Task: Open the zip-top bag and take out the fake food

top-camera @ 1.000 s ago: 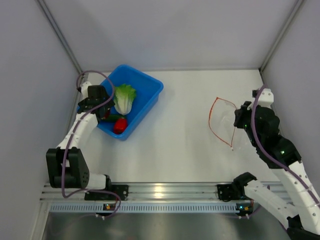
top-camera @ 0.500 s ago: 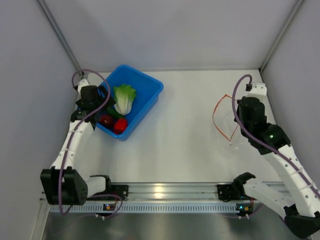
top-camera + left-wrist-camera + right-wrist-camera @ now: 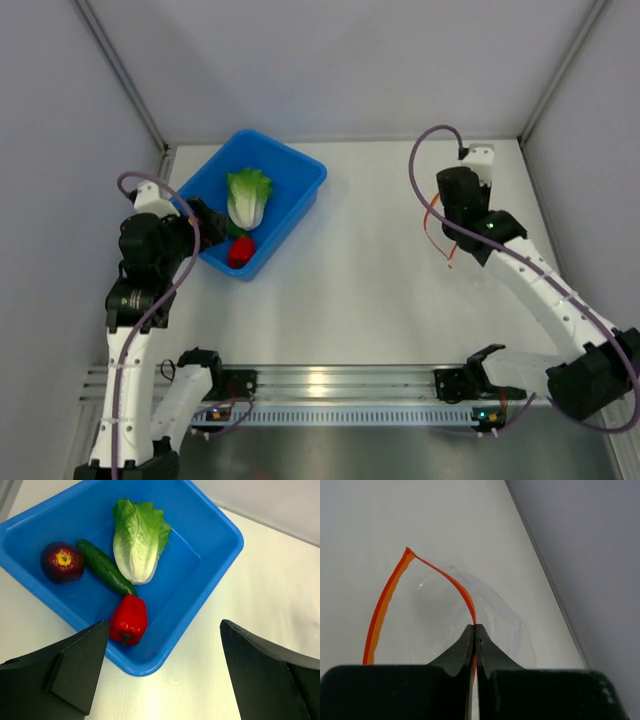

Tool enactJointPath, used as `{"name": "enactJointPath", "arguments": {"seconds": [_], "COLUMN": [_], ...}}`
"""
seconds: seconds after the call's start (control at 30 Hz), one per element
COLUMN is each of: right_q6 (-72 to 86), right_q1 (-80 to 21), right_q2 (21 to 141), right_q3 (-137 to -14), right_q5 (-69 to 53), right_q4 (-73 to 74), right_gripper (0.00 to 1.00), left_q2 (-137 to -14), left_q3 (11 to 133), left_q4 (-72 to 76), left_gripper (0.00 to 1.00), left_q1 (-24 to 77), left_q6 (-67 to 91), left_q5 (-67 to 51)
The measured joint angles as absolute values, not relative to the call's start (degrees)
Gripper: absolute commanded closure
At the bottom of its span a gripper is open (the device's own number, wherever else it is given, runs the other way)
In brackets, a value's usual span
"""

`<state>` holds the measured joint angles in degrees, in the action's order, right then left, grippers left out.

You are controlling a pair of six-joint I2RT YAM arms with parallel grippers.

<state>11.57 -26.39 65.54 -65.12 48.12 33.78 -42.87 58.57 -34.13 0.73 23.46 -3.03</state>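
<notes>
The fake food lies in a blue bin (image 3: 210, 517): a green-white lettuce head (image 3: 136, 540), a dark green cucumber (image 3: 105, 568), a red pepper (image 3: 129, 620) and a dark purple-red round piece (image 3: 62, 561). My left gripper (image 3: 164, 627) hangs open over the bin's near corner and holds nothing. In the top view it sits by the bin's left edge (image 3: 203, 216). The zip-top bag (image 3: 440, 610) is clear and looks empty, with its orange-red strip (image 3: 385, 600) spread apart. My right gripper (image 3: 475, 626) is shut on that strip at the back right, where the strip shows below the wrist (image 3: 447, 256).
The blue bin (image 3: 300, 185) stands at the back left of the white table. Grey walls close in on the left, back and right. The right wall runs close beside the bag (image 3: 580, 580). An aluminium rail (image 3: 330, 385) crosses the near edge.
My left gripper has stayed open and risen over the bin's left edge. My right arm has swung the bag toward the back and slightly left.
</notes>
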Motion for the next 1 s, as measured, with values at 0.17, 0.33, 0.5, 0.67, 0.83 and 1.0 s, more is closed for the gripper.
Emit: {"name": "enactJointPath", "arguments": {"seconds": [0.17, 0.33, 0.5, 0.67, 0.83, 1.0], "right_q6": [12.4, 15.0, 16.7, 17.3, 17.8, 17.4], "right_q1": [-26.5, -27.0, -28.0, -28.4, -28.4, -28.4], "right_q2": [75.8, 81.6, 80.0, 74.7, 66.6, 58.5], "right_q3": [-64.9, -64.9, -65.0, -66.6, -69.3, -70.1], "right_q5": [47.4, 44.3, 37.5, 31.0, 28.3, 27.7], "right_q4": [30.2, 28.2, 26.3, 26.2, 27.0, 29.5], "right_gripper": [1.00, 0.88, 0.71, 0.53, 0.19, 0.00], "left_q2": [-35.9, -32.4, -35.9, -39.9, -39.4, -39.1], "left_q3": [55.3, 53.7, 52.6, 51.4, 50.7, 50.7], "left_q4": [-36.4, -37.3, -37.3, -37.3, -37.3, -37.3], "left_gripper": [0.02, 0.02, 0.02, 0.02, 0.02, 0.02], "left_q1": [0.7, 0.7, 0.7, 0.7, 0.7, 0.7], "left_q6": [21.4, 21.0, 21.1, 21.0, 20.8, 20.6], "left_q5": [-0.6, 5.0, 9.1, 11.8, 14.4, 15.2]}}
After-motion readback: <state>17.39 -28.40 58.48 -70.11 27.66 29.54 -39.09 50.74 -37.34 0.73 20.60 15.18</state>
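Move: Held by its zip edge in the right hand's shut fingers, the clear bag hangs with its orange-lipped mouth open. The bare table patch it is taken to lies some 6 cm ahead of that hand, 5 cm to its left and roughly 24 cm below. The blue bin is about 17 cm farther out than the right hand and 58 cm to its left. From the empty left hand, that patch lies about 53 cm right and 11 cm ahead. Swinging down about 8 cm towards the table, forward and left, the right hand opens its fingers near the bottom and lets go of the bag. Still opening, it goes left, then climbs some 15 cm while drawing back, ending wide open above the bag. The empty, open left hand first draws back, then shifts about 6 cm left and 6 cm down beside the bin. ##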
